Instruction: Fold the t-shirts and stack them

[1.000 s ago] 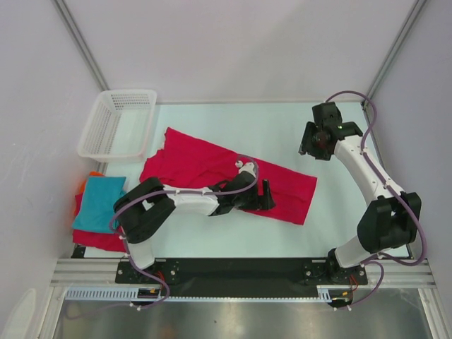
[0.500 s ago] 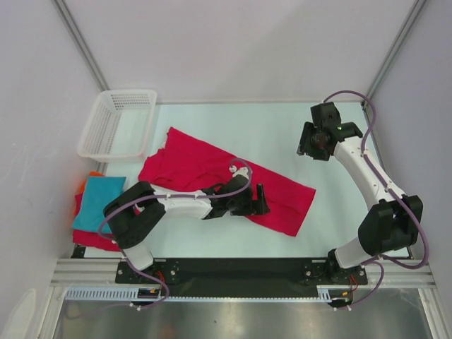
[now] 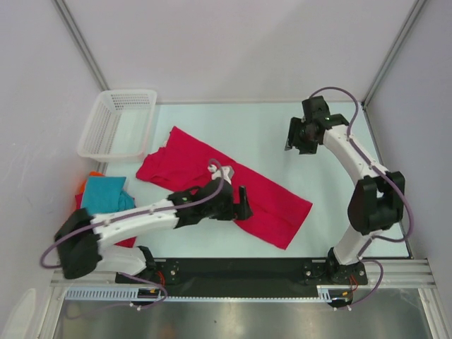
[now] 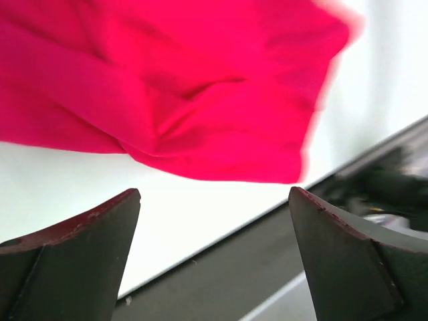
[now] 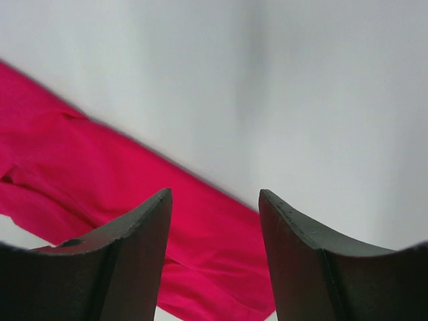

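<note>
A large crimson t-shirt lies spread diagonally across the middle of the table, creased in the left wrist view. My left gripper hovers low over its near edge. It is open, with nothing between the fingers. My right gripper hangs open and empty over bare table, off the shirt's far right side, and the cloth shows beyond its fingers. Folded t-shirts are stacked at the left edge. The teal one lies on top, with red under it and orange peeking out, partly hidden by my left arm.
A white mesh basket stands at the far left corner. A black rail with both arm bases runs along the near edge, close to the shirt's near corner. Bare table lies beyond the shirt.
My left gripper has drawn back left and towards the near edge, and the shirt's right end has slid nearer with it. The right gripper has swung left and farther away.
</note>
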You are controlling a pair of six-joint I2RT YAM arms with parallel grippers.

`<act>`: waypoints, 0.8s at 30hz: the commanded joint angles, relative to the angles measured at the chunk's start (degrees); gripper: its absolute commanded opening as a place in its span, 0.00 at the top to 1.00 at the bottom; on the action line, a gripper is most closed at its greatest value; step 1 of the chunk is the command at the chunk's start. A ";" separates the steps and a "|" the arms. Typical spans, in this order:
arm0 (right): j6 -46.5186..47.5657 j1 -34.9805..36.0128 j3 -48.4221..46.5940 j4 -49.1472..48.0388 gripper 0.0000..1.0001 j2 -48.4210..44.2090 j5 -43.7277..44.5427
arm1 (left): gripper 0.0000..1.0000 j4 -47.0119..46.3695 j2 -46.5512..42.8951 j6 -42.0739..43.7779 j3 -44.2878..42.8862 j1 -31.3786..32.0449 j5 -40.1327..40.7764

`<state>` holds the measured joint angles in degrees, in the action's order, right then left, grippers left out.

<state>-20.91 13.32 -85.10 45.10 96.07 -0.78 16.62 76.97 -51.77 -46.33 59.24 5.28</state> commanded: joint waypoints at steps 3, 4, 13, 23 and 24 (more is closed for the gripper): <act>-0.71 2.76 -8.41 -6.16 0.39 11.14 -12.92 | 0.00 15.18 -17.37 4.74 -11.13 0.00 10.70; -1.15 3.55 -9.37 -7.47 0.39 14.11 -14.07 | 0.00 17.02 -17.73 4.75 -12.37 -0.09 11.41; -1.07 9.70 -27.90 -5.91 0.40 34.61 -21.20 | 0.00 26.61 -25.54 0.80 -8.79 -0.09 15.29; -4.93 11.81 -35.39 -9.24 0.40 45.16 -27.08 | 0.00 29.87 -33.55 -3.69 -1.22 -0.09 16.17; -5.11 12.08 -35.92 -9.33 0.40 46.39 -27.35 | 0.00 29.96 -33.46 -3.69 -1.14 -0.09 16.25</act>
<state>-24.16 24.58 -116.68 37.17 138.89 -24.60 45.69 44.16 -53.56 -48.21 59.20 19.94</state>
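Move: The red t-shirt's far edge, at mid-length, lies about 20 cm to the right gripper's left, some 2 cm farther out and 15 cm below; the shirt's right corner is about 16 cm back and 5 cm to that gripper's right. From the wide-open left gripper, the shirt's left end is roughly 38 cm left, 20 cm ahead and 8 cm down, while the shirt's near corner is some 9 cm back and 14 cm right. Sweep the right gripper about 20 cm left, sinking 12 cm and reaching slightly forward, to just beyond the middle of the t-shirt's far edge; turn it some 20 degrees counter-clockwise, left side rising, fingers kept part open. Meanwhile raise the open, empty left gripper sharply off the shirt's near side, then carry it left towards the shirt's left end while lowering partway. ##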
